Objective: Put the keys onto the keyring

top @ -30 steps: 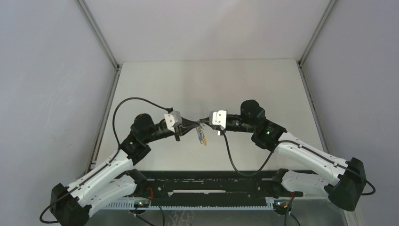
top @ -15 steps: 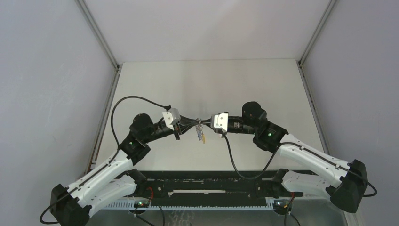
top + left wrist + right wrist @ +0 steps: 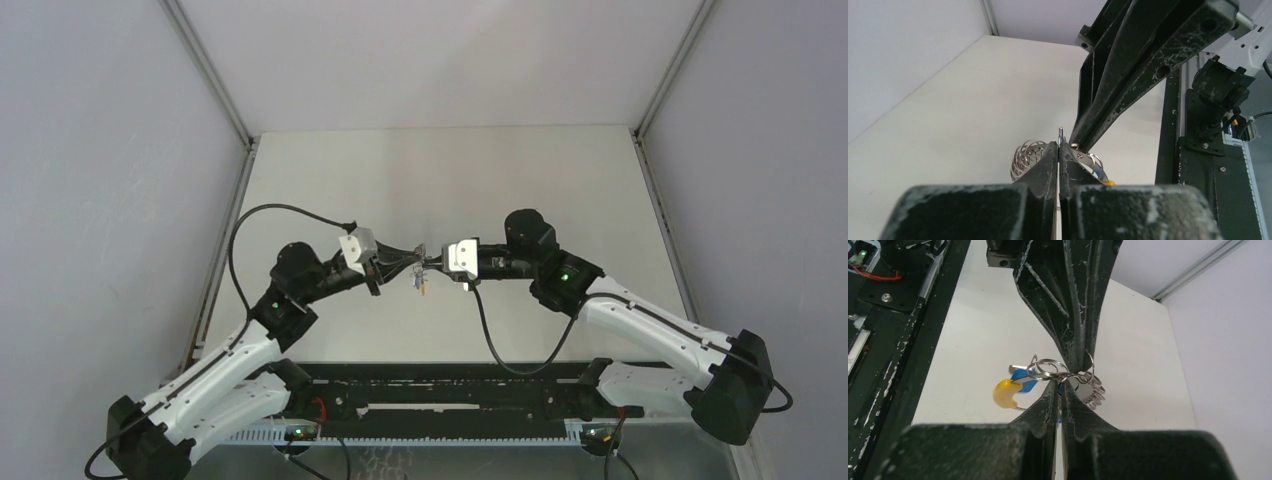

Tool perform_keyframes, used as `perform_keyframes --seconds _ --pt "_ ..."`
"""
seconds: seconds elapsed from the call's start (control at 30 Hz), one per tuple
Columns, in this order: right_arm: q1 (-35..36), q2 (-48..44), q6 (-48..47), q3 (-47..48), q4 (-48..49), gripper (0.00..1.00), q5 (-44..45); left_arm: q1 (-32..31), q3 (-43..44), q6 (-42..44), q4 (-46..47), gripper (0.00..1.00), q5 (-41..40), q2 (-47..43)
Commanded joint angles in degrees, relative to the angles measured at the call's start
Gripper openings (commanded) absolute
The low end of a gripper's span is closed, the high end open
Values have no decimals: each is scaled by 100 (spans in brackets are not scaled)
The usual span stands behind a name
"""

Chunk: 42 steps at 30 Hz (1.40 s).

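My two grippers meet tip to tip above the middle of the table. The left gripper (image 3: 414, 262) (image 3: 1059, 145) is shut on the keyring (image 3: 1024, 155), whose silvery coils bulge out on both sides of its tips. The right gripper (image 3: 433, 264) (image 3: 1066, 386) is shut too, with the blue of a key showing in the slit between its fingers. Beside its tips, the keyring (image 3: 1048, 365) crosses with its yellow curved section (image 3: 1004, 393), and another blue key (image 3: 1024, 379) hangs on the ring. The bundle (image 3: 424, 284) dangles just below the tips.
The white table (image 3: 450, 170) is walled by grey panels, with metal posts at the back corners. A black rail (image 3: 450, 395) with the arm bases runs along the near edge. The right arm's cable (image 3: 487, 330) loops low over the table.
The left gripper has risen slightly and the right one has sunk slightly, still pressed tip to tip. The dangling bundle has drawn up closer under the tips. Both stay shut.
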Motion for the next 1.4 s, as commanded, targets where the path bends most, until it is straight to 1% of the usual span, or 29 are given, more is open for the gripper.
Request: perform_keyframes --seconds 0.0,0.17,0.3,0.4,0.47,0.53,0.6,0.7,0.83,0.93,1.13,1.37 --pt "-52 130 -112 158 -803 0 -392 117 60 -207 1229 0 5 -197" --pt "-86 169 -84 242 -937 0 -501 146 -108 -288 1530 0 136 -145" --pt "-214 32 116 279 -953 0 -714 183 -247 -347 1717 1 134 -72" --pt "-422 -65 429 278 -893 8 -893 198 -359 -367 1837 0 146 -10" --pt "-631 -184 696 241 -799 16 -1093 199 -450 -407 1983 0 187 2" --pt "-865 -341 1131 109 -500 20 -1315 199 -594 -457 2208 0 206 -29" --pt "-1101 -476 1502 -21 -165 23 -1578 207 -665 -480 2337 0 221 -75" --pt "-1334 -518 1938 -134 257 24 -1714 208 -686 -475 2417 0 323 -79" --pt "-1400 -296 2383 -144 818 24 -1777 208 -744 -551 2674 0 511 -28" --pt "-1431 -99 2633 -132 1329 23 -2068 208 -735 -581 2767 0 624 26" --pt "-1422 248 2942 58 1736 23 -2532 206 -726 -578 2836 0 828 117" --pt "-1394 394 3113 121 1965 22 -2761 208 -708 -596 2902 0 966 150"
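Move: The keyring hangs from the left gripper's shut tips, its middle about 3 cm below them and 1 cm back. From the right gripper, the blue key tag at its tips lies about 1 cm left and 2 cm down, neither ahead nor back. The keyring's middle is about 1 cm back, 2 cm left and 3 cm down from that gripper, its yellow section some 5 cm back, 2 cm left and 4 cm down. Open the right gripper about a quarter to let go among the small rings and pull it some 4 cm right, clear of the keyring. Raise it, then ease it about 2 cm back left towards the blue key tag, rolling it some 25 degrees, forward side down. Meanwhile keep the left tips shut on their ring and lift about 3 cm, drawing slightly back and tilting the tips up. ##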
